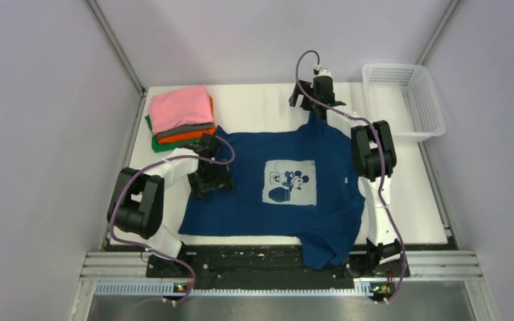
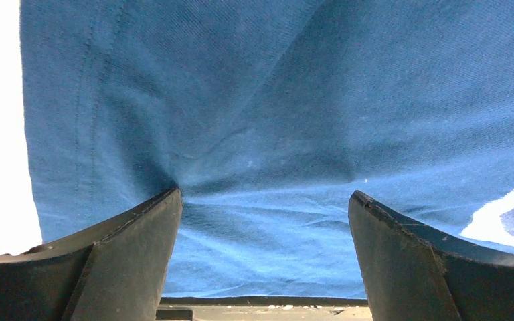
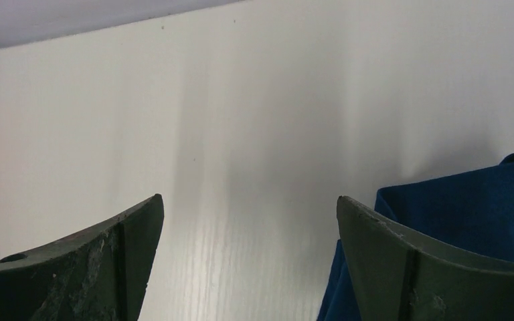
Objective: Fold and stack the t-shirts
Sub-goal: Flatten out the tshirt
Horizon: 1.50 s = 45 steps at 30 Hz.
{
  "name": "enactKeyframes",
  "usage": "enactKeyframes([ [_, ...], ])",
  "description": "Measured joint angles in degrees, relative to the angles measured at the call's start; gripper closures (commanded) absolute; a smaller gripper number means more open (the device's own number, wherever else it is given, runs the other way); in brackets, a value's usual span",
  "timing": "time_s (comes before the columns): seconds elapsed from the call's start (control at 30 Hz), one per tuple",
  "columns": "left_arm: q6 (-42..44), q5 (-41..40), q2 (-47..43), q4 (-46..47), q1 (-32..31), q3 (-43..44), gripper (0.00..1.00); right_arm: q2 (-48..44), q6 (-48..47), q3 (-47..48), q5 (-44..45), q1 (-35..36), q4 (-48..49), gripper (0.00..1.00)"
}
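Observation:
A navy blue t-shirt (image 1: 268, 194) with a pale cartoon chest print lies spread on the white table, one corner hanging over the near edge. Folded t-shirts (image 1: 181, 117), pink on top of grey, orange and green, sit stacked at the back left. My left gripper (image 1: 209, 175) hovers open over the shirt's left side; the left wrist view shows blue cloth (image 2: 268, 134) between its spread fingers (image 2: 127, 247). My right gripper (image 1: 313, 101) stands open at the far edge of the shirt, over bare table, with blue cloth (image 3: 468, 200) just beside its right finger (image 3: 388, 261).
A white plastic mesh basket (image 1: 403, 100) stands at the back right. Grey walls enclose the white table (image 1: 254, 107). A metal rail (image 1: 274, 264) with the arm bases runs along the near edge.

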Motion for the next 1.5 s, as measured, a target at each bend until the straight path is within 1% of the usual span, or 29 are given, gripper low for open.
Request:
enactKeyframes([
  [0.1, 0.2, -0.7, 0.0, -1.4, 0.0, 1.1, 0.01, -0.8, -3.2, 0.9, 0.0, 0.0, -3.5, 0.01],
  [0.17, 0.3, -0.8, -0.1, -2.0, 0.0, 2.5, 0.01, -3.0, -4.9, -1.2, 0.1, 0.0, -5.6, 0.01],
  [0.27, 0.4, -0.7, -1.1, -2.2, 0.0, 4.8, 0.01, -11.7, -6.0, -10.9, 0.5, 0.0, -8.9, 0.01],
  [0.33, 0.6, -0.7, -2.4, -2.0, 0.0, 6.6, 0.01, -20.3, -5.9, -19.7, 0.9, 0.0, -10.8, 0.01],
  [0.5, 0.8, -0.1, -4.8, -0.5, 0.0, 8.2, 0.01, -40.5, -3.2, -37.8, 1.8, 0.0, -12.6, 0.01],
  [0.6, 0.8, 1.5, -4.3, 0.4, 0.0, 8.2, 0.01, -48.7, -0.8, -46.8, 2.1, 0.1, -13.6, 0.01],
  [0.63, 0.8, 2.2, -3.8, 0.9, 0.0, 8.2, 0.01, -50.6, -0.2, -50.0, 2.3, 0.1, -14.4, 0.01],
  [0.73, 0.8, 3.4, -2.0, 2.4, 0.0, 8.1, 0.01, -52.5, 1.2, -56.1, 3.8, 0.1, -17.4, 0.01],
  [0.87, 0.8, 4.4, 1.3, 4.0, -0.1, 7.5, 0.01, -52.4, 2.3, -60.8, 5.6, 0.1, -21.2, 0.01],
  [0.97, 0.9, 4.1, 4.6, 4.6, -0.1, 7.6, 0.01, -49.1, 2.6, -59.3, 7.7, 0.1, -20.2, 0.01],
  [1.03, 0.9, 2.6, 7.5, 4.2, -0.1, 8.7, 0.01, -44.4, 2.3, -55.1, 9.6, -0.1, -19.7, 0.01],
  [1.1, 0.9, 1.1, 9.9, 2.7, 0.0, 11.7, 0.01, -38.6, 1.3, -49.4, 11.7, -0.4, -18.8, 0.01],
  [1.2, 1.1, -1.3, 14.9, 1.4, 0.8, 18.3, 0.02, -29.0, -0.1, -38.2, 14.0, -1.6, -18.7, 0.01],
  [1.3, 1.3, -3.6, 21.5, -0.9, 2.1, 27.8, 0.03, -20.9, -1.5, -27.3, 15.0, -3.3, -18.8, 0.01],
  [1.4, 2.1, -5.4, 26.3, -1.5, 2.8, 35.8, 0.02, -16.3, -2.9, -20.1, 15.6, -4.2, -20.7, 0.01],
  [1.5, 2.7, -5.6, 26.9, -1.6, 3.1, 38.5, 0.02, -15.7, -4.3, -17.6, 16.9, -4.2, -23.5, 0.01],
])
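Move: Down low over the left part of the t-shirt, the left hand has the shirt's printed middle about 26 cm to its right and 2 cm ahead; the folded stack is some 27 cm ahead and 14 cm left. From the right hand, beyond the shirt's far edge, that middle lies roughly 29 cm back, 5 cm left and 6 cm below; the small white tag is 28 cm back and 16 cm right, and the empty basket 37 cm right, 2 cm ahead. Arcing back about 32 cm and 11 cm rightward, the right hand rises, then comes down between print and tag, its wrist tilting some 30 degrees further downward. The left hand lifts, shifts slightly forward and right, and sets down again. With open fingers on the cloth, both then push the shirt forward, left about 13 cm, right nearly 20 cm. ##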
